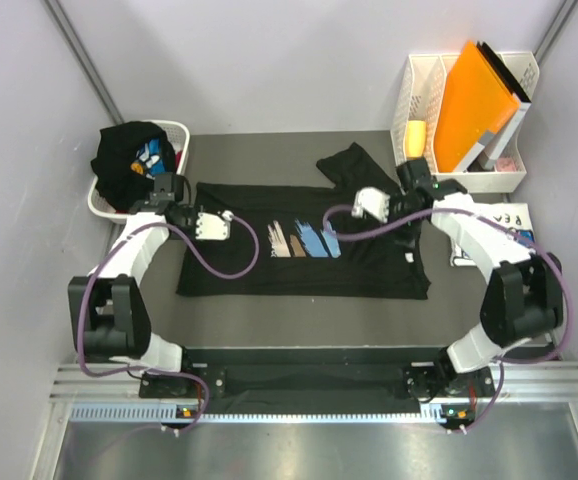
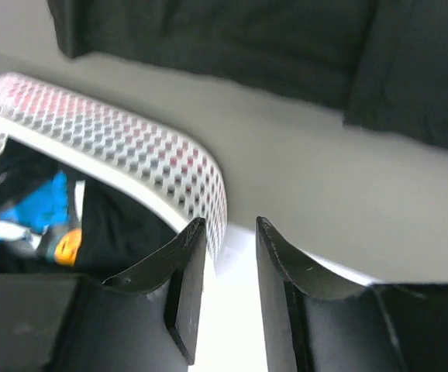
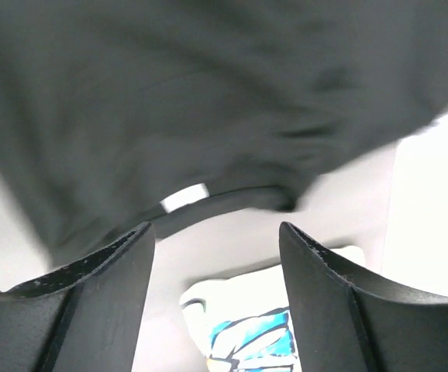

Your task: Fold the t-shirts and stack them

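Observation:
A black t-shirt (image 1: 304,262) with a blue, white and tan chest print lies spread flat across the middle of the table. My left gripper (image 1: 214,226) hovers over its left end, open with nothing between the fingers (image 2: 231,225). Over the shirt's upper right, near a sleeve, my right gripper (image 1: 369,205) is open and empty (image 3: 215,229). In the right wrist view the black shirt (image 3: 208,101) fills the top. A folded white tee (image 3: 255,333) with blue print shows below it, and it lies at the table's right edge (image 1: 504,225). Another black tee (image 1: 129,160) sits bundled in the basket.
The white laundry basket (image 1: 181,135) stands at the back left, and its perforated wall (image 2: 131,147) is close to my left fingers. A white file rack (image 1: 419,90) with an orange folder (image 1: 474,100) stands at the back right. Grey walls close in both sides.

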`<action>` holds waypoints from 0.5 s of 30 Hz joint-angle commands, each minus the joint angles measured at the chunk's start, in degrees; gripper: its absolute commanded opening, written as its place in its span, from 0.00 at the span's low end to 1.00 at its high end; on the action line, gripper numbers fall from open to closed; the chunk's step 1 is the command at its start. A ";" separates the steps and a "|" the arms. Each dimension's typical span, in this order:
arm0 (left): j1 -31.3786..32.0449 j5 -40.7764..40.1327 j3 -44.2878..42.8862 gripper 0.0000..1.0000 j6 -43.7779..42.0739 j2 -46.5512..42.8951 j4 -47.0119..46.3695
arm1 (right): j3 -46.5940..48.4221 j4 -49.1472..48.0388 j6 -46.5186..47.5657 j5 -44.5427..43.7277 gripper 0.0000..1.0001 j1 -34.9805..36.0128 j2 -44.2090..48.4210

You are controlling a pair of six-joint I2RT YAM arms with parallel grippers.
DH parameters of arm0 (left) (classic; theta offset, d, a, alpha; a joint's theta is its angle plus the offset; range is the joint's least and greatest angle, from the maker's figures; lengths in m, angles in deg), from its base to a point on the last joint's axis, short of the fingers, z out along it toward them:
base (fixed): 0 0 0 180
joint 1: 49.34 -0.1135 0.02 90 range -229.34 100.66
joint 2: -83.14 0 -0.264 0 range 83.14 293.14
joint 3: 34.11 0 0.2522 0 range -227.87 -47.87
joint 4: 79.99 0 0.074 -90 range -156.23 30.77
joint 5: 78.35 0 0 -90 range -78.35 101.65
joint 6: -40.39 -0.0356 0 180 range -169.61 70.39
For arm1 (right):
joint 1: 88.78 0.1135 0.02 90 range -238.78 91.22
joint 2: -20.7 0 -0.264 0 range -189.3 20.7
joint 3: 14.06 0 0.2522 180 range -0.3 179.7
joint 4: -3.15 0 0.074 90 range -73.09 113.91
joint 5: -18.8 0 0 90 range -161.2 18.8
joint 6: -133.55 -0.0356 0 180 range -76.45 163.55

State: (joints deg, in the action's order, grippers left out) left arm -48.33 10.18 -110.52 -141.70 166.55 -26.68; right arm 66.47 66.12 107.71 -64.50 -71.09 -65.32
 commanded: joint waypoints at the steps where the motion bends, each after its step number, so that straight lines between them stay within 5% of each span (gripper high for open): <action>1: 0.04 5.77 -0.37 0.35 2.18 4.55 -5.52 | 11.44 -7.20 -12.20 3.32 0.63 -3.19 -10.27; 4: 1.44 4.38 1.48 0.18 4.11 7.63 -13.95 | 24.15 -5.37 -18.01 6.13 0.53 -5.38 -19.16; 5: 2.05 3.07 2.26 0.02 6.38 9.81 -16.93 | 26.90 -4.66 -19.41 6.39 0.49 -6.08 -21.36; 10: 5.13 -2.04 -3.25 0.00 14.56 18.43 -22.68 | 38.86 -2.98 -24.26 8.59 0.23 -7.50 -30.87; 15: 7.59 -2.13 -8.28 0.00 19.14 21.61 -23.02 | 40.03 -2.45 -23.47 7.80 0.23 -7.50 -33.51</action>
State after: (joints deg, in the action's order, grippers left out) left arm -42.38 8.91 -114.55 -128.35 187.89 -44.50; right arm 103.56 62.34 85.92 -58.66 -78.50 -98.49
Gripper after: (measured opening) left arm 0.010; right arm 0.215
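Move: The right hand hovers just over the small white label of the black t-shirt; the shirt's far right shoulder edge lies about 20 cm ahead, 3 cm left and 10 cm lower. The file box's near-left corner is some 19 cm ahead and 1 cm left, the folded white shirt about 6 cm ahead and 24 cm right. For the left hand, the t-shirt's far left corner is roughly 15 cm ahead, 6 cm right and 12 cm below, the basket about 17 cm ahead and 10 cm left. Sweep the right gripper forward about 17 cm over the t-shirt to its far shoulder edge by the file box, nearly level, turning clockwise some 25 degrees and narrowing the fingers well without shutting them. Meanwhile bring the left gripper down about 8 cm while reaching 7 cm forward and some 4 cm right towards the shirt's far left corner, closing its empty fingers fully. ##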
